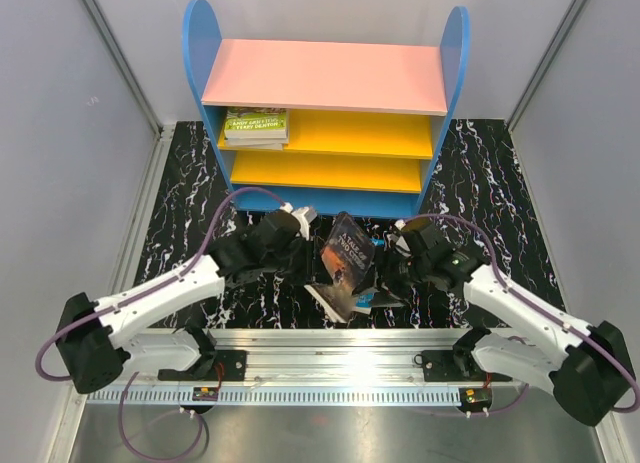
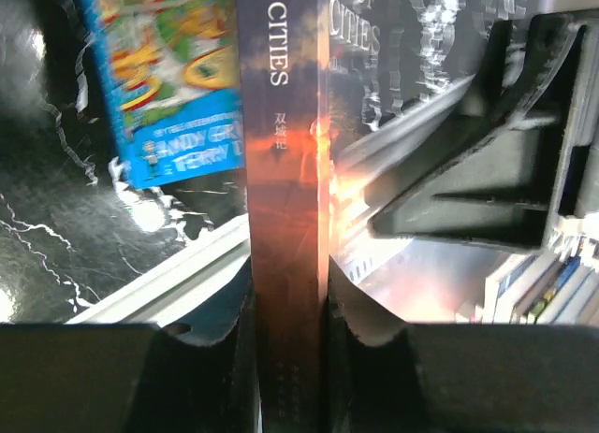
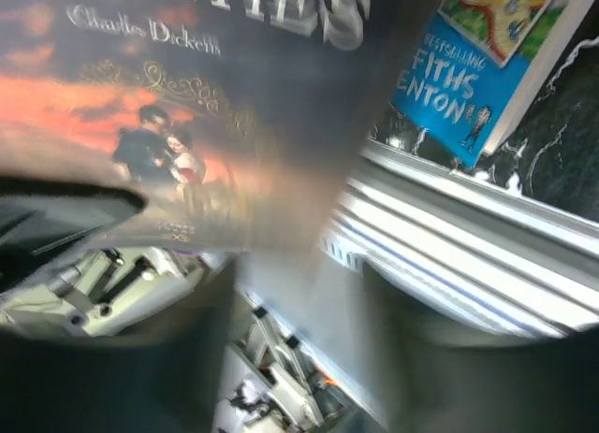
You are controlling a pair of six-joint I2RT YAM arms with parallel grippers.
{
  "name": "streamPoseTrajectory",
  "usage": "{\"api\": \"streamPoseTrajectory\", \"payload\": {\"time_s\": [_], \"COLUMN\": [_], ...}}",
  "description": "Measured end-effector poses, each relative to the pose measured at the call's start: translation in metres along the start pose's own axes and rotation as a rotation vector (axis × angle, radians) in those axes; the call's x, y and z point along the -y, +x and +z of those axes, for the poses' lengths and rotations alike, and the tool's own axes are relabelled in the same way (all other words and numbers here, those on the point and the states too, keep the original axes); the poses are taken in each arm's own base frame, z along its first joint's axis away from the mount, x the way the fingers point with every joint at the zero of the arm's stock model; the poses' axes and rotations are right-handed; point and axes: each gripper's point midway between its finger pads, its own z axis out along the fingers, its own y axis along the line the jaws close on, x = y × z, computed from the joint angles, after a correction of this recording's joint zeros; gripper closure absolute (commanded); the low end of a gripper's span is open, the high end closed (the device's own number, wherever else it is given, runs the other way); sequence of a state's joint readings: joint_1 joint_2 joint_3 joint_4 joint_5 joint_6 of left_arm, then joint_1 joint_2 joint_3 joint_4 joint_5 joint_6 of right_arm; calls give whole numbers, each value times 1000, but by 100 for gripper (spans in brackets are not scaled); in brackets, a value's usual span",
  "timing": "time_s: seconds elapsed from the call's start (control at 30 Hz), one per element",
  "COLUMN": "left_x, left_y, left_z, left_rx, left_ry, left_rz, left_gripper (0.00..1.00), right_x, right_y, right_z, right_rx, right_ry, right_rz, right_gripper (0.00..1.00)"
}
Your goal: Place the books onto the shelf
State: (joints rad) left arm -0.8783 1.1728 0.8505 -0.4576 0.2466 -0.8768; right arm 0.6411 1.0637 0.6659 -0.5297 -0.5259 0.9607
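Observation:
A dark "A Tale of Two Cities" book [image 1: 347, 258] stands upright over the black marbled mat, between my two arms. My left gripper [image 1: 308, 247] [image 2: 288, 311] is shut on its spine [image 2: 285, 265], one finger on each side. My right gripper [image 1: 386, 269] [image 3: 299, 293] is open just beside the book's front cover [image 3: 187, 106], with the metal rail showing between its blurred fingers. A blue Treehouse book [image 1: 345, 301] [image 2: 168, 78] [image 3: 487, 59] lies flat on the mat beneath. A yellow-green book [image 1: 256, 125] lies on the upper yellow board of the shelf [image 1: 325, 78].
The shelf stands at the back of the mat [image 1: 190, 203], its lower yellow board [image 1: 320, 171] bare. An aluminium rail [image 1: 330, 338] runs along the near edge by the arm bases. Grey walls [image 1: 60, 133] close in both sides.

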Motion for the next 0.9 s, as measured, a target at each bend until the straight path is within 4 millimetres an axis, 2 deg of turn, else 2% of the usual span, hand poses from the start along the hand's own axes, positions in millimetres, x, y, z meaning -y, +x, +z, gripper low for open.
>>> {"api": "streamPoseTrajectory", "payload": {"time_s": [0.07,0.1,0.2,0.3,0.43,0.5,0.6,0.73,0.9], "left_x": [14,19,35,69,122,141,157,158,156], "left_y": [-9,-15,-39,-72,-116,-131,-150,-181,-242], "left_z": [-15,-26,-67,-119,-198,-232,-270,-297,-310], "left_rx": [25,46,142,293,545,655,807,1011,1271], "left_ry": [-1,-17,-48,-16,81,122,141,55,-192], "left_rz": [58,84,157,240,361,413,480,561,628], "left_gripper": [100,100,100,100,100,100,100,100,100], "right_x": [-9,-15,-32,-41,-34,-29,-22,-13,2], "right_y": [2,2,3,6,14,17,22,28,35], "right_z": [-11,-18,-39,-57,-66,-68,-73,-79,-83], "right_rx": [13,25,64,100,104,103,105,110,101], "right_ry": [-18,-30,-65,-86,-69,-50,-32,-5,51], "right_rz": [-41,-63,-121,-152,-147,-136,-128,-118,-94], "right_gripper": [9,7,5,5,6,6,6,7,7]}}
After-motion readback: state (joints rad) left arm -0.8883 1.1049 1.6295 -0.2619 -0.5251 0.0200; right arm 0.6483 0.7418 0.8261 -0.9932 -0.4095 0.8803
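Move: The left hand holds A Tale of Two Cities clear of the table. The book stack on the upper yellow shelf lies about 33 cm ahead of it, 12 cm to its left and 14 cm higher; the middle of the pink top board is about equally far ahead, 4 cm right and 25 cm up. From the right hand, the 26-Storey Treehouse book lies roughly 8 cm ahead, 5 cm left and 11 cm below, with A Tale of Two Cities about 8 cm left and 5 cm ahead. Steeply upward and fast, the left hand carries A Tale of Two Cities some 40 cm up, drifting left and swinging forward over the last stretch towards the shelf, its wrist tipping up nearly 80 degrees until the fingers point forward, the spine still pinched. The right hand's fingers spread wide off the book; it rises about 7 cm, then draws off right and back. ##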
